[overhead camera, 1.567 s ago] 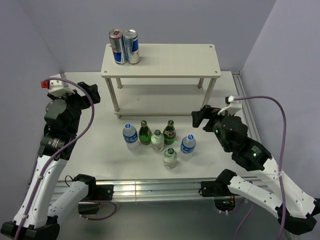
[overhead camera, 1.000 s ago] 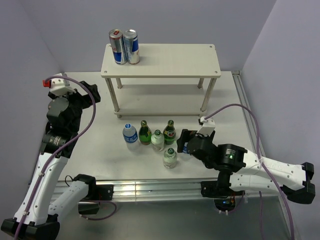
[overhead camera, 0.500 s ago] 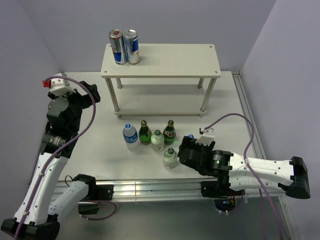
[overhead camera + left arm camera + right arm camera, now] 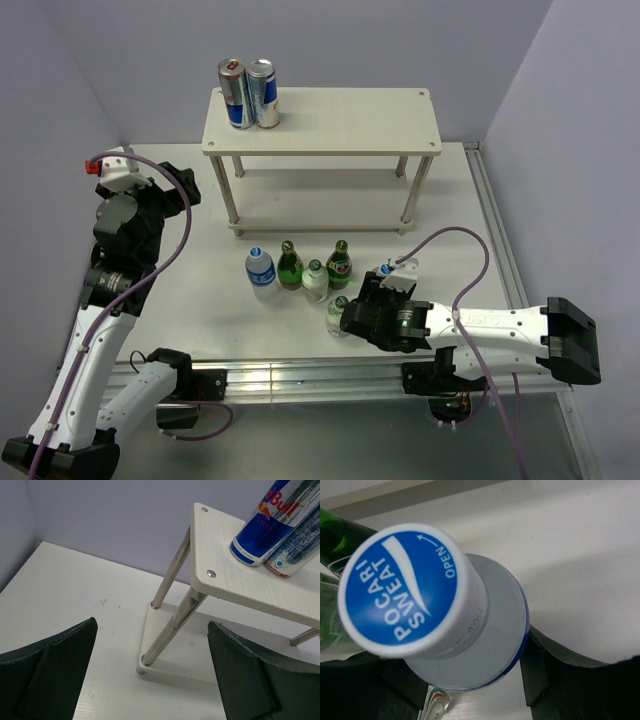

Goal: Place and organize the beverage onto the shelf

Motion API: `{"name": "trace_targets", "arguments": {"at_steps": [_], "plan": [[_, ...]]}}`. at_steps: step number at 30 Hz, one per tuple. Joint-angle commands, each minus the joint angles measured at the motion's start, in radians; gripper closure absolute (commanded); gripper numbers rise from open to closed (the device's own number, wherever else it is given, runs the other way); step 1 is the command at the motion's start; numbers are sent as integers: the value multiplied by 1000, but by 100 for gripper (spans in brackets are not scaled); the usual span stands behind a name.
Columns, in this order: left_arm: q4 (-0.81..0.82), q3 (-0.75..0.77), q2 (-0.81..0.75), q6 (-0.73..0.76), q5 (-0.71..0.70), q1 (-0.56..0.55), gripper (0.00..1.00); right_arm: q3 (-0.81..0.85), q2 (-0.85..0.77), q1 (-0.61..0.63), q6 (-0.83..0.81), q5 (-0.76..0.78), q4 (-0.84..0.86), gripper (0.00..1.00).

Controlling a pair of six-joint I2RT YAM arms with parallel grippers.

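The cream-white two-tier shelf stands at the back of the table, with two cans on the left end of its top board. Several small bottles stand grouped in front of it. My right gripper is down over the rightmost one, a blue-capped Pocari Sweat bottle. In the right wrist view its fingers press both sides of the bottle. My left gripper is open and empty, left of the shelf; in the left wrist view it faces the shelf's front-left leg.
A short clear bottle stands just left of my right gripper, and a green glass bottle is close behind the held one. The two cans sit near the shelf's left corner. A metal rail runs along the table's near edge.
My right arm has swung from the right side down and leftward to the rightmost bottle, and its fingers now grip it. The left arm has barely moved.
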Motion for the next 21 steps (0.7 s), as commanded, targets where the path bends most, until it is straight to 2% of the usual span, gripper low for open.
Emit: {"name": "trace_targets", "arguments": {"at_steps": [1,2,4,5,7,9,10,11,14,16,18,19,20,21], "plan": [[7,2,-15,17,-12,0,1,54,45,2,69,113,-33,59],[7,2,-15,17,-15,1,1,75,52,3,80,117,-53,83],[5,4,-15,17,-14,1,1,103,71,3,120,130,-104,92],[5,2,-13,17,-12,1,1,145,74,3,129,133,-165,100],[7,2,-15,17,-12,1,1,202,72,5,145,155,-279,100],[7,2,-13,16,-17,1,1,325,62,5,149,181,-376,100],[8,2,-12,11,-18,3,1,374,60,5,168,217,-488,100],[7,2,-10,10,-23,4,1,476,59,5,165,239,-531,100],[4,8,-1,-1,-31,12,1,685,60,5,29,326,-598,100],[2,10,5,-2,-21,18,1,782,71,3,-152,379,-572,100],[2,8,10,-4,-17,23,1,887,72,-1,-330,437,-436,100],[2,8,10,-4,-12,27,1,902,65,-10,-592,443,-338,100],[2,8,11,-2,-8,30,1,893,53,-21,-759,443,-55,100],[4,8,10,-2,-5,32,1,866,16,-51,-953,390,144,100]]}}
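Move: The right hand already holds the right-hand blue-capped bottle by its body. The shelf's top board, with its middle about 28 cm ahead, 13 cm left and 18 cm above this hand, is where it faces. At roughly hand height, the front clear bottle stands about 8 cm left and 5 cm back, and the right green bottle 9 cm left and 6 cm ahead. From the left hand, the top board's middle is some 16 cm ahead, 24 cm right and 9 cm below. Almost straight up, after a brief near-standstill and then quickly, the right hand carries the bottle it keeps gripped by the body, rising about 26 cm beside the other bottles towards the shelf's upper level. Late in the rise the wrist tips the fingers up by some 15 degrees. ##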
